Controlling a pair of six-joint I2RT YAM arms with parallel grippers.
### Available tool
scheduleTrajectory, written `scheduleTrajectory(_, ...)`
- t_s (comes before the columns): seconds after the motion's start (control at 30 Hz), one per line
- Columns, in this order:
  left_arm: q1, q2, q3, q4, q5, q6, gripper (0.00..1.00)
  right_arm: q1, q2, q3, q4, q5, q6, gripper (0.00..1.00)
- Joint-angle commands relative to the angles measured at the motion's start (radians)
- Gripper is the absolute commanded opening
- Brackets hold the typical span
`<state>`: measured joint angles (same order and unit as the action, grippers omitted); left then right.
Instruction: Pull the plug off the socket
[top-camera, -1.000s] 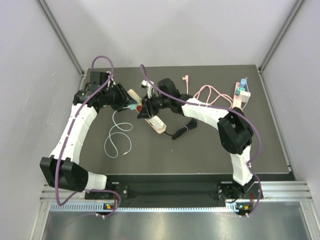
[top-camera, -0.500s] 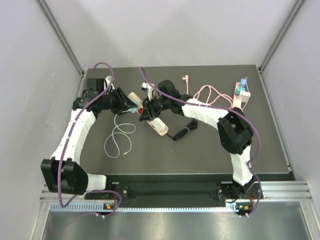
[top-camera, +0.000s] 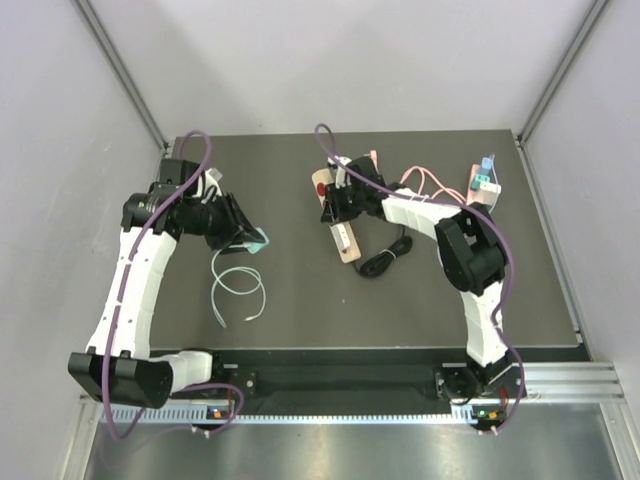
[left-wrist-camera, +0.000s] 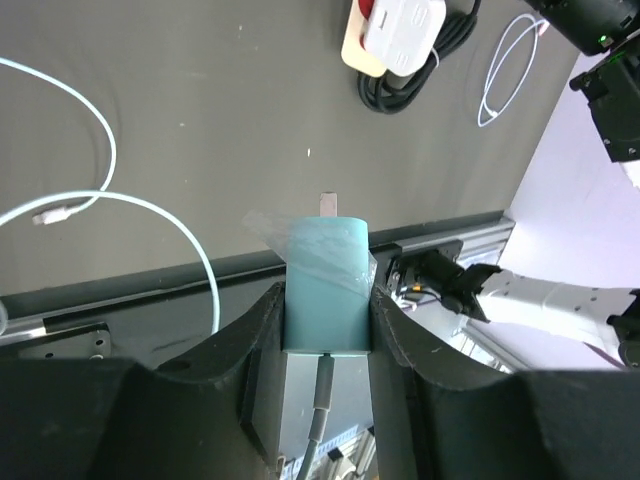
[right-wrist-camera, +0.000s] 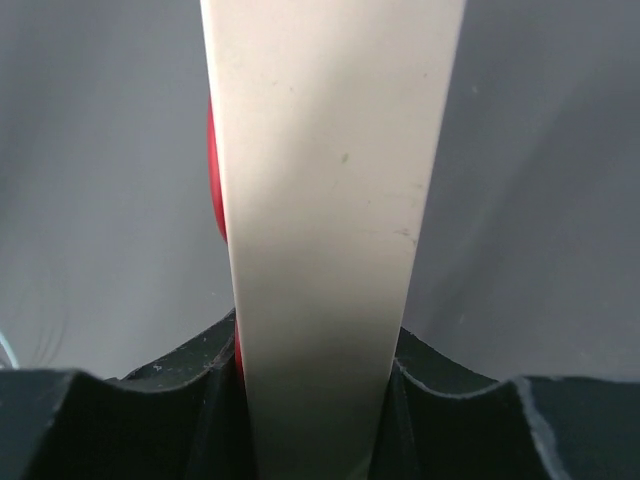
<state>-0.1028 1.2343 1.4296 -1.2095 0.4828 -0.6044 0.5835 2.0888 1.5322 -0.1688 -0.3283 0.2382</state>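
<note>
A teal plug (left-wrist-camera: 325, 285) with a metal prong (left-wrist-camera: 328, 205) sits clamped in my left gripper (left-wrist-camera: 325, 292), which is shut on it. From above, the left gripper (top-camera: 248, 238) holds the plug (top-camera: 257, 241) well left of the socket and apart from it. The socket is a beige strip (top-camera: 340, 228) with a red switch (top-camera: 321, 187). My right gripper (top-camera: 329, 203) is shut on its middle. In the right wrist view the strip (right-wrist-camera: 330, 200) fills the gap between the fingers (right-wrist-camera: 180, 400). A white plug (left-wrist-camera: 403, 28) stays in the strip.
A white cable (top-camera: 238, 285) trails from the teal plug in loops on the dark mat. A black cord coil (top-camera: 385, 258) lies by the strip's near end. A pink cable (top-camera: 420, 185) and small adapters (top-camera: 483, 185) lie at the back right.
The teal plug has come away from the strip. My left gripper moved toward the near side with it, and my right gripper carried the strip to the right and back.
</note>
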Motion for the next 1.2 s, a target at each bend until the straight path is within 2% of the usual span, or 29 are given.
scheduleTrajectory(0.0, 0.002, -0.019, -0.023, -0.007, 0.053, 0.032, 0.00, 0.027, -0.039, 0.005, 0.071, 0.020, -0.013, 0.00)
scheduleTrajectory(0.17, 0.035, -0.036, -0.072, 0.060, -0.071, 0.009, 0.00, 0.015, -0.064, -0.033, 0.124, -0.061, -0.005, 0.00)
scheduleTrajectory(0.23, 0.095, -0.064, -0.124, 0.122, -0.084, 0.005, 0.00, 0.010, -0.067, -0.046, 0.144, -0.130, -0.008, 0.00)
scheduleTrajectory(0.27, 0.156, -0.073, -0.192, 0.198, -0.075, 0.002, 0.00, 0.006, -0.070, -0.047, 0.149, -0.158, -0.011, 0.00)
scheduleTrajectory(0.47, 0.357, -0.081, -0.433, 0.476, -0.021, -0.067, 0.00, -0.002, -0.087, -0.066, 0.207, -0.351, -0.027, 0.00)
scheduleTrajectory(0.5, 0.380, -0.073, -0.457, 0.573, -0.015, -0.083, 0.00, -0.002, -0.090, -0.067, 0.212, -0.362, -0.027, 0.00)
scheduleTrajectory(0.63, 0.477, 0.010, -0.541, 0.790, -0.004, -0.164, 0.00, -0.002, -0.098, -0.069, 0.226, -0.411, -0.017, 0.00)
scheduleTrajectory(0.73, 0.531, 0.106, -0.552, 0.931, -0.006, -0.218, 0.01, -0.002, -0.107, -0.072, 0.229, -0.429, -0.017, 0.00)
scheduleTrajectory(0.8, 0.554, 0.190, -0.537, 0.968, -0.007, -0.238, 0.02, -0.002, -0.116, -0.073, 0.229, -0.439, -0.016, 0.00)
scheduleTrajectory(1.0, 0.571, 0.413, -0.419, 0.984, -0.021, -0.225, 0.09, -0.002, -0.139, -0.089, 0.236, -0.463, -0.004, 0.00)
scheduleTrajectory(1.17, 0.577, 0.522, -0.344, 1.024, 0.002, -0.235, 0.14, -0.001, -0.154, -0.083, 0.230, -0.472, 0.000, 0.00)
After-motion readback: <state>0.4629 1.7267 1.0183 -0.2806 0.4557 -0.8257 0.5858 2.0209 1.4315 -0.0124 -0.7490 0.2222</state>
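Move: The left hand, already holding the freed teal plug, is bound for bare table roughly 16 cm ahead, 20 cm left and 25 cm below. The green adapter should lie about 25 cm ahead of this hand and 17 cm left, at table height; the plug's cable coil lies about 3 cm ahead and 7 cm left. The right hand still grips the power strip around its middle, with the white adapter about 6 cm back and 1 cm right. Leftward and down, then increasingly forward, the left hand carries the pinched teal plug away from the strip towards the table behind the green adapter, some 20 cm left and as much down, turning about 45 degrees counter-clockwise. Meanwhile the right hand keeps its grip on the strip, drawing it back about 6 cm, left and, after a slight dip, up, while swinging counter-clockwise and rolling its left side up. ##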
